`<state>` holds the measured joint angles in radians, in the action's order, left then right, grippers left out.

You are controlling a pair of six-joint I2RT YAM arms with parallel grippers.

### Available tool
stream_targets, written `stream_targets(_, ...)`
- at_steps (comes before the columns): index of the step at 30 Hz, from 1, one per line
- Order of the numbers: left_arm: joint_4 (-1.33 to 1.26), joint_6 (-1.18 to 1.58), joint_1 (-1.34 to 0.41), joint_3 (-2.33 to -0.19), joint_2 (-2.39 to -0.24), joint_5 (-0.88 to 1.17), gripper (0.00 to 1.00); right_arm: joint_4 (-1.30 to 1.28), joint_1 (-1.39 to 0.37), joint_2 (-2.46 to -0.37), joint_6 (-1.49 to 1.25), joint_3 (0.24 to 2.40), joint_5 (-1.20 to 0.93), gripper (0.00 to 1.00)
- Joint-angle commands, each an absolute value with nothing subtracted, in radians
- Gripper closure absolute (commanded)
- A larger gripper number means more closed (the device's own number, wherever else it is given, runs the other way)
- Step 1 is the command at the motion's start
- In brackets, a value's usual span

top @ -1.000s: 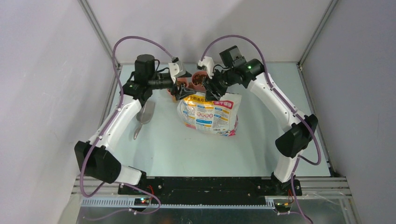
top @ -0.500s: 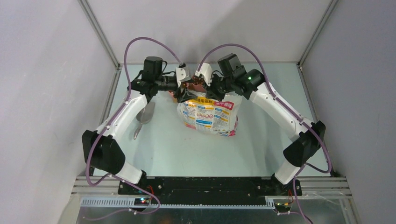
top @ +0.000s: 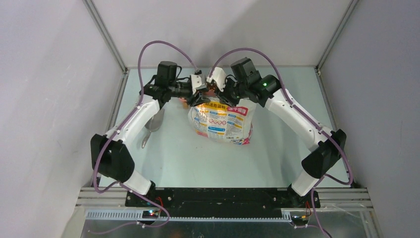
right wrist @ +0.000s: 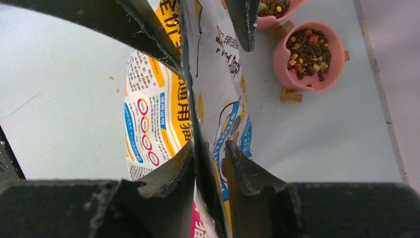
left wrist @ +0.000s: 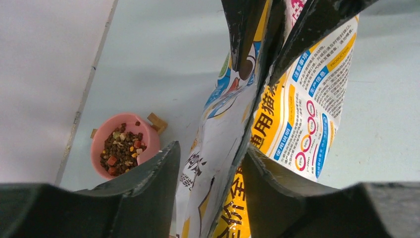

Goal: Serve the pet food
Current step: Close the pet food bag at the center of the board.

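The printed cat-picture bag [top: 220, 121] stands on the table, its top held up between both grippers. My right gripper [right wrist: 209, 144] is closing on the bag's top edge [right wrist: 153, 114]. My left gripper [left wrist: 212, 146] is open, with a jaw on each side of the bag's top [left wrist: 297, 99]. The pet food [left wrist: 121, 148] is a heap of brown and reddish kibble in a pink bowl [left wrist: 148, 136] behind the bag. The right wrist view shows pet food [right wrist: 309, 49] in a pink bowl [right wrist: 337, 64] and in a second bowl [right wrist: 272, 20]. From above, both grippers [top: 200, 91] [top: 220, 93] hide the bowls.
A grey metal scoop [top: 153, 121] lies on the table left of the bag, under the left arm. Small wooden blocks [right wrist: 290, 95] sit beside the bowls. The back wall stands close behind the bowls, and the side walls close in the table.
My left gripper has moved down at the bag's top. My right gripper has shifted slightly left and stays on the bag.
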<state>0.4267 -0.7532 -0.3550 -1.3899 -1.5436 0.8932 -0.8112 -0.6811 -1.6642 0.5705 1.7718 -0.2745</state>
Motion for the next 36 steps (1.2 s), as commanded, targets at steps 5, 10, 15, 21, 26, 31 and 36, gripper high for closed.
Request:
stream_targets(5,0.437,-0.800,-0.361,-1.424,-1.561,0.880,0.61,-0.894,-0.679,-1.667,0.630,1.817,-0.285,0.77)
stream_targets(10,0.454,-0.836,-0.360,-1.419,-1.543,0.800,0.86,-0.926,-0.668,-1.644,0.658,1.797,-0.239,0.86)
stream_targets(15,0.451,-0.878,-0.359,-1.402,-1.513,0.708,1.00,-0.928,-0.643,-1.599,0.682,1.736,-0.134,0.94)
stream_targets(21,0.445,-0.918,-0.358,-1.372,-1.483,0.630,1.00,-0.925,-0.598,-1.531,0.705,1.669,-0.069,1.00)
stream_targets(26,0.457,-0.949,-0.350,-1.366,-1.468,0.603,1.00,-0.904,-0.558,-1.469,0.743,1.593,-0.033,1.00)
stream_targets(31,0.451,-0.961,-0.335,-1.354,-1.451,0.595,1.00,-0.872,-0.516,-1.391,0.773,1.514,-0.018,1.00)
stream_targets(36,0.466,-0.984,-0.324,-1.341,-1.439,0.582,1.00,-0.866,-0.488,-1.335,0.778,1.485,-0.067,1.00)
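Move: The pet food bag's top rim already runs through both open grippers, within roughly 1 cm of each hand point, a touch back and just below. The bowls stand on the table beyond the bag, about 20 cm lower. From the left gripper, the bowl on the right is some 11 cm ahead and 5 cm right; the other bowl is about 7 cm ahead and 8 cm left. Shut the left gripper on the bag's rim, sinking about 1 cm, and hold it nearly in place there. Meanwhile close the right gripper the rest of the way and travel some 5 cm right along the rim, away from the left gripper, ending with both pinching the rim. Once they are nearly shut, roll both wrists about 10 degrees back towards the base. ##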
